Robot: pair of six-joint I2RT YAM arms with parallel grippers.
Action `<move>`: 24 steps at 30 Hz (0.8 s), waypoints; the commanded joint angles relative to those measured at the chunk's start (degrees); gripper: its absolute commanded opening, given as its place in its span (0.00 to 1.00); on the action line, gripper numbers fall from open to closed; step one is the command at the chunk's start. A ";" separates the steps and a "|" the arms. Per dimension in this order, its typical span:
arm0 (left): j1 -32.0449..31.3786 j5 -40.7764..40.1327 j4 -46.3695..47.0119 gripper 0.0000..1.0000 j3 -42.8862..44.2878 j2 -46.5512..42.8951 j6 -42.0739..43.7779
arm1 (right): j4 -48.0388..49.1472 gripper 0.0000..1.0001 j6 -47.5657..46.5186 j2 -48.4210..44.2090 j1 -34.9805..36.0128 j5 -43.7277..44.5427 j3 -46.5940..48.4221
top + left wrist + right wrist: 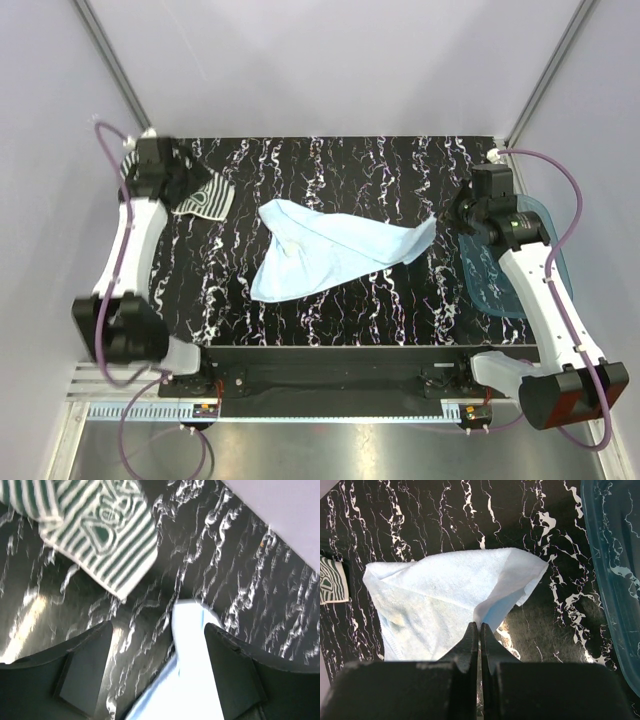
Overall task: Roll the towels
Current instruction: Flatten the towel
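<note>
The pale blue towel lies crumpled in the middle of the black marbled table. Its right corner lifts toward my right gripper. In the right wrist view that gripper is shut, with a fold of the blue towel pinched at its tips. The striped towel sits bunched at the back left, just beside my left gripper. In the left wrist view this gripper stands open above the table, gripping nothing. The striped towel is ahead of it, and a corner of the blue towel shows in the gap.
A translucent blue tray lies at the table's right edge, under the right arm; its rim is close to the right of the right gripper. White walls close in the back and both sides.
</note>
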 commanded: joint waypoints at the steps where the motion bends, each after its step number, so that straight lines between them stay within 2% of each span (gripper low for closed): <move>1: -1.32 2.63 -2.83 0.79 -15.61 -10.10 -4.81 | -0.98 0.00 0.66 -2.21 0.22 -1.49 2.53; 3: -3.78 4.48 -3.45 0.78 -25.00 -18.60 -6.48 | -1.95 0.00 0.67 -2.91 0.22 -1.67 2.27; 6: -8.26 3.95 -6.69 0.78 -31.54 -26.53 -8.33 | -3.26 0.00 0.14 -4.50 0.22 -1.50 1.65; 12: -14.68 6.24 -9.34 0.77 -48.50 -38.14 -13.50 | -5.03 0.00 0.05 -7.39 0.22 -1.67 0.34; 14: -20.97 3.80 -9.68 0.77 -49.84 -39.83 -16.32 | -5.20 0.00 0.40 -7.92 0.22 -1.67 -0.02; 16: -24.69 2.99 -9.60 0.77 -50.45 -40.02 -20.37 | -5.47 0.00 0.75 -8.36 0.22 -1.67 -0.37; 19: -27.51 0.62 -7.60 0.77 -52.37 -39.40 -23.63 | -5.82 0.00 0.93 -8.80 0.13 -1.67 -0.11; 24: -28.31 -0.52 -2.23 0.77 -55.28 -36.07 -24.86 | -6.26 0.00 0.58 -8.98 0.22 -1.76 0.16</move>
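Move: The light blue towel's near-left corner lies about 24 cm back, 13 cm to the right and 21 cm below the open left hand. Its far-left corner is roughly level ahead-wise and 14 cm to the right; the striped towel's middle is some 6 cm ahead and 10 cm left, both about 21 cm down. From the right hand, already pinching the blue towel's right end, the near-left corner lies roughly 13 cm back, 41 cm left and 23 cm below. The light blue towel's near-left corner is what the left hand sweeps towards, back about 27 cm, down 18 cm and right 13 cm, away from the striped towel, tipping some 25 degrees further down with fingers wide open. Most of the travel comes early, then it eases to a near stop beside the corner with only a last small dip. The shut right fingers keep the towel's right end and draw it back about 4 cm, rising slightly. ##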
